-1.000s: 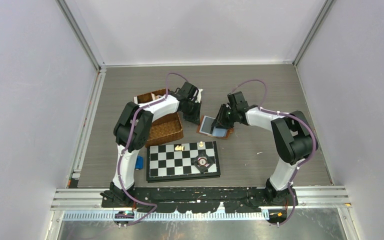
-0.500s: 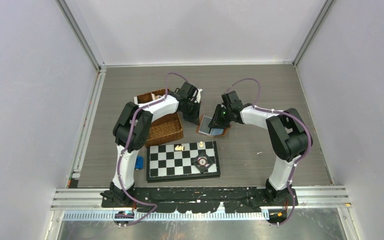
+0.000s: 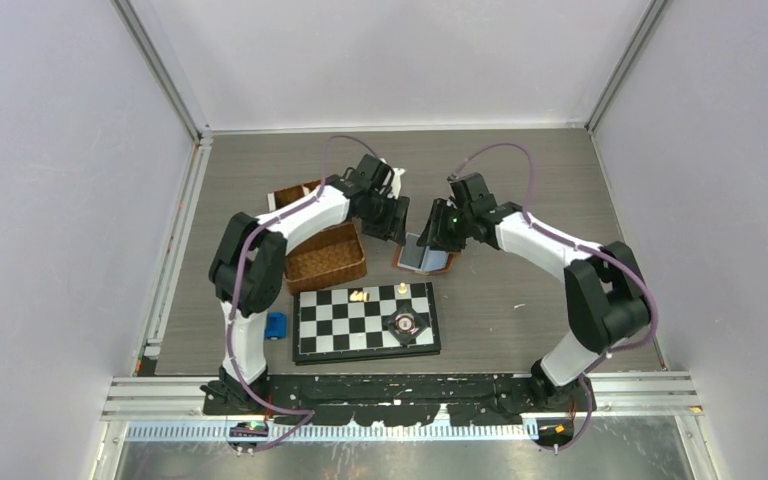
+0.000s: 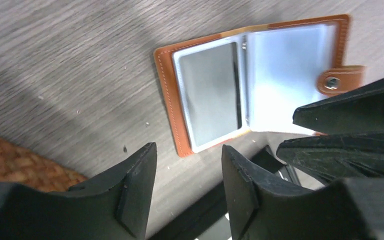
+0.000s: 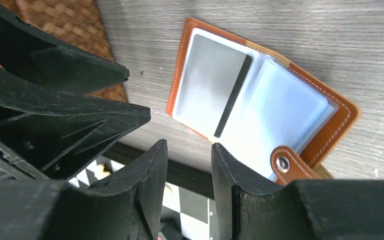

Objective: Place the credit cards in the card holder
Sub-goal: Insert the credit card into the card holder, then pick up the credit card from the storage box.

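The tan card holder lies open on the grey table, snap tab to one side. A grey credit card with a dark stripe sits in its left pocket, and pale sleeves fill the other half. My left gripper hovers open just beside the holder's edge, nothing between its fingers. My right gripper is also open and empty, close over the holder's near edge. In the top view both grippers, left and right, flank the holder.
A brown wicker basket stands left of the holder, close under the left arm. A chessboard with a few pieces lies in front of the holder. A small blue object sits left of the board.
My left gripper's jaws have gone from shut to open and its arm has shifted slightly. My right gripper has risen over the holder and widened.
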{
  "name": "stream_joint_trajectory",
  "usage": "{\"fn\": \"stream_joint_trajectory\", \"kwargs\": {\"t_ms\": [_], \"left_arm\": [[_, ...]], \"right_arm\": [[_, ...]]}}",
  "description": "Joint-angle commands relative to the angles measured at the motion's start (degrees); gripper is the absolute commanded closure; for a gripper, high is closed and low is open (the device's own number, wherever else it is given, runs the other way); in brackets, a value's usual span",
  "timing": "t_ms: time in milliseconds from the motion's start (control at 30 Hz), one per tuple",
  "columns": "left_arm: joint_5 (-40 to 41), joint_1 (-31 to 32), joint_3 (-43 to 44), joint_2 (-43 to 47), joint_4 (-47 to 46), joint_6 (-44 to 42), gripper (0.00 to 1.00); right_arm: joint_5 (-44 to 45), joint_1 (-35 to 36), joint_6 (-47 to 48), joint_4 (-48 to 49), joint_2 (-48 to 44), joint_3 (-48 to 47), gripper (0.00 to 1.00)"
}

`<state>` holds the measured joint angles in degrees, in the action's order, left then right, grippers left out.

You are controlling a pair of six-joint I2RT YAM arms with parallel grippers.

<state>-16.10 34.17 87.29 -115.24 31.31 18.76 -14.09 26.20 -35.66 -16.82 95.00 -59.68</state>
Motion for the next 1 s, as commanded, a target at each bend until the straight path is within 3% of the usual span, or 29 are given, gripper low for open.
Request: {"fn": "stream_joint_trajectory", "kwargs": {"t_ms": [0, 267, 400, 600, 967], "left_arm": [[0.4, 0.1, 2.6, 7.8, 2.4, -2.6, 0.45], [8.1, -1.0, 2.4, 15.4, 8.3, -6.2, 0.31], [13.4, -4.3, 1.1, 18.7, 11.3, -6.7, 0.26], [15.4, -11.3, 1.3, 21.0, 15.5, -6.2, 0.25], [35.1, -22.6, 2.3, 17.0, 15.3, -10.8, 0.21]], "right_arm": [[1.8, 0.3, 2.2, -3.0, -5.7, -0.2, 0.57], [6.3, 0.2, 3.5, -5.1, -8.2, 0.3, 0.54], [12.4, 0.2, 4.5, -7.4, -9.6, 0.4, 0.47], [17.1, -0.2, 5.1, -8.5, -9.6, 1.2, 0.42], [16.6, -1.6, 6.6, -5.9, -9.4, 3.4, 0.37]]}}
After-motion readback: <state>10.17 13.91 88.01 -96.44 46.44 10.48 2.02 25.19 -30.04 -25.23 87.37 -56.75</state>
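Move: The yellow card in the basket lies about 22 cm left and 5 cm ahead of the empty left hand, roughly 4 cm lower; the white striped card stands some 6 cm to the right of it and 4 cm farther out, the grey card 6 cm to its left and 2 cm farther out. The open card holder is about 7 cm right of the left hand, 1 cm back and 6 cm below. From the right hand the holder lies nearly straight below, about 1 cm left. Touching nothing, the left hand heads for the cards in the basket: first about 10 cm nearly straight up, then in a fast sweep some 24 cm left and slightly forward, fingers opening wider, wrist turning about 25 degrees counter-clockwise and straightening to point down. The empty right hand backs off the holder, up 3 cm, then about 7 cm right while sinking again, its fingers spreading and tipping more upright. ##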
